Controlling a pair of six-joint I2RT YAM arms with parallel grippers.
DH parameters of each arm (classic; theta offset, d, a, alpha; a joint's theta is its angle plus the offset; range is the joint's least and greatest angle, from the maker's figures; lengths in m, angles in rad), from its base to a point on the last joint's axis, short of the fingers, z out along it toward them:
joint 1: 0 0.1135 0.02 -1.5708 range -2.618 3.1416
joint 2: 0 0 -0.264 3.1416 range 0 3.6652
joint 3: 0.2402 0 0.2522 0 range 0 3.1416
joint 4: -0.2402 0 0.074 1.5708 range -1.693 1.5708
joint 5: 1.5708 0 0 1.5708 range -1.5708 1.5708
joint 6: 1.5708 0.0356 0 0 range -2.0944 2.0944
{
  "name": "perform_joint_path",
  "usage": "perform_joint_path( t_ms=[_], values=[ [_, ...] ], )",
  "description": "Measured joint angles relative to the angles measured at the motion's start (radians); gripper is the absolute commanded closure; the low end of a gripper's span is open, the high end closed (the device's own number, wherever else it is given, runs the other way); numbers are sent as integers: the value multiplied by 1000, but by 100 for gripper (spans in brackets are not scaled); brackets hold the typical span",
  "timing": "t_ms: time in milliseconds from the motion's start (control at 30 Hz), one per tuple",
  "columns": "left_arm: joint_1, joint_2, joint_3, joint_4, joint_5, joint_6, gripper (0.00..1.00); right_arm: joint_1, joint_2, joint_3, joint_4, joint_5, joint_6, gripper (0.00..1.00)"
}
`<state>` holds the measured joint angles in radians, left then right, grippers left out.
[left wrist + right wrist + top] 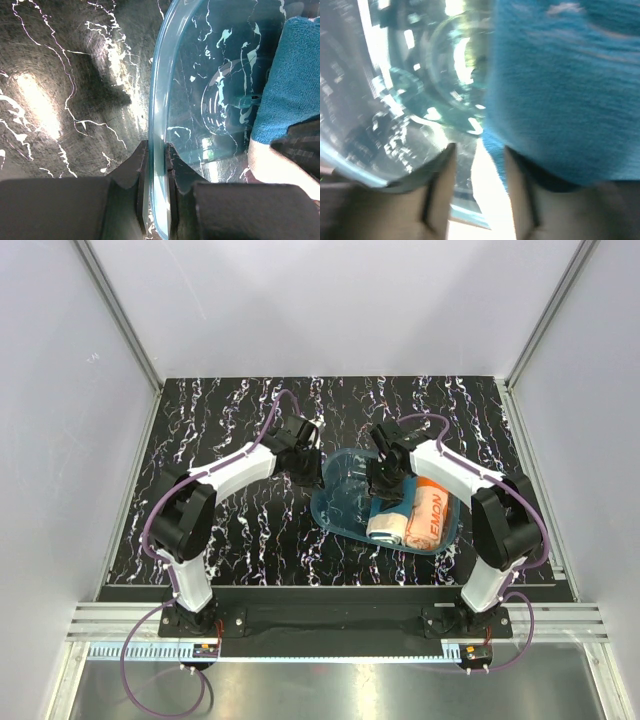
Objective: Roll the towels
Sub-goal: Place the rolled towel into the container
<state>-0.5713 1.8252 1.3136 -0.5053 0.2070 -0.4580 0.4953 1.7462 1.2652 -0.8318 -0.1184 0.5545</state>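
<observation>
Two rolled towels lie side by side in the right half of the translucent blue tray (pixel 340 498): the orange and peach towel (pixel 432 512) to the right, the teal towel (pixel 392 512) with its cream end to the left. My left gripper (pixel 306 468) is shut on the tray's left rim (pixel 156 100), one finger on each side of the wall. The teal towel (pixel 292 85) shows at the right of that view. My right gripper (pixel 386 483) hovers over the teal towel (pixel 560 85), jaws apart, cloth against the right finger (pixel 520 190). That view is blurred.
The tray sits mid-table on the black marbled surface (pixel 230 410). White walls with metal frame posts (pixel 125 330) close in the back and sides. Both arm bases stand at the near edge. The tray floor (pixel 395 100) shows under the right gripper.
</observation>
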Motion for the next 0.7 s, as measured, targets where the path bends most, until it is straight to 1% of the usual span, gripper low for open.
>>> perform_joint_path(
  t_ms=[67, 167, 200, 367, 433, 600, 700],
  values=[
    [1, 0, -8, 7, 3, -4, 100, 0, 0, 8, 7, -47, -13, 38],
    [4, -6, -30, 31, 19, -15, 100, 0, 0, 24, 12, -93, -25, 31],
    [5, -9, -36, 39, 24, -19, 100, 0, -1, 31, 12, -105, -27, 27],
    [10, -17, -56, 66, 40, -39, 100, 0, -27, 109, -13, -118, -35, 18],
    [11, -18, -64, 75, 50, -56, 100, 0, -59, 165, -35, -102, -36, 11],
    [6, -18, -79, 108, 74, -111, 100, -10, -200, 286, -88, 0, -30, 2],
    [-7, -18, -94, 141, 82, -160, 100, -25, -325, 296, -100, 90, -5, 0]
  ],
)
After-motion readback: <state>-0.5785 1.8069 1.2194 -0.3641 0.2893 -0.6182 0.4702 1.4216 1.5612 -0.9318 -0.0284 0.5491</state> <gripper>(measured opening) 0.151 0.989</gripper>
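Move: The rolled blue towel lies right beside the right fingers in the container, its middle about 3 cm to their right, 1 cm back and 2 cm lower. The rolled orange towel is some 10 cm to the right and 2 cm back of the right hand; the container's far rim is about 11 cm straight ahead, near finger height. From the left hand, already gripping the container's left rim, the blue towel is roughly 15 cm right, 5 cm back and 3 cm lower. Finish opening the right gripper wide, easing it about 3 cm left off the blue towel's side, then lift it some 20 cm out of the container, drifting slightly forward and swinging back right as the fingers tip forward about 30 degrees. Keep the left gripper shut on the rim and draw it about 2 cm right and slightly back. ##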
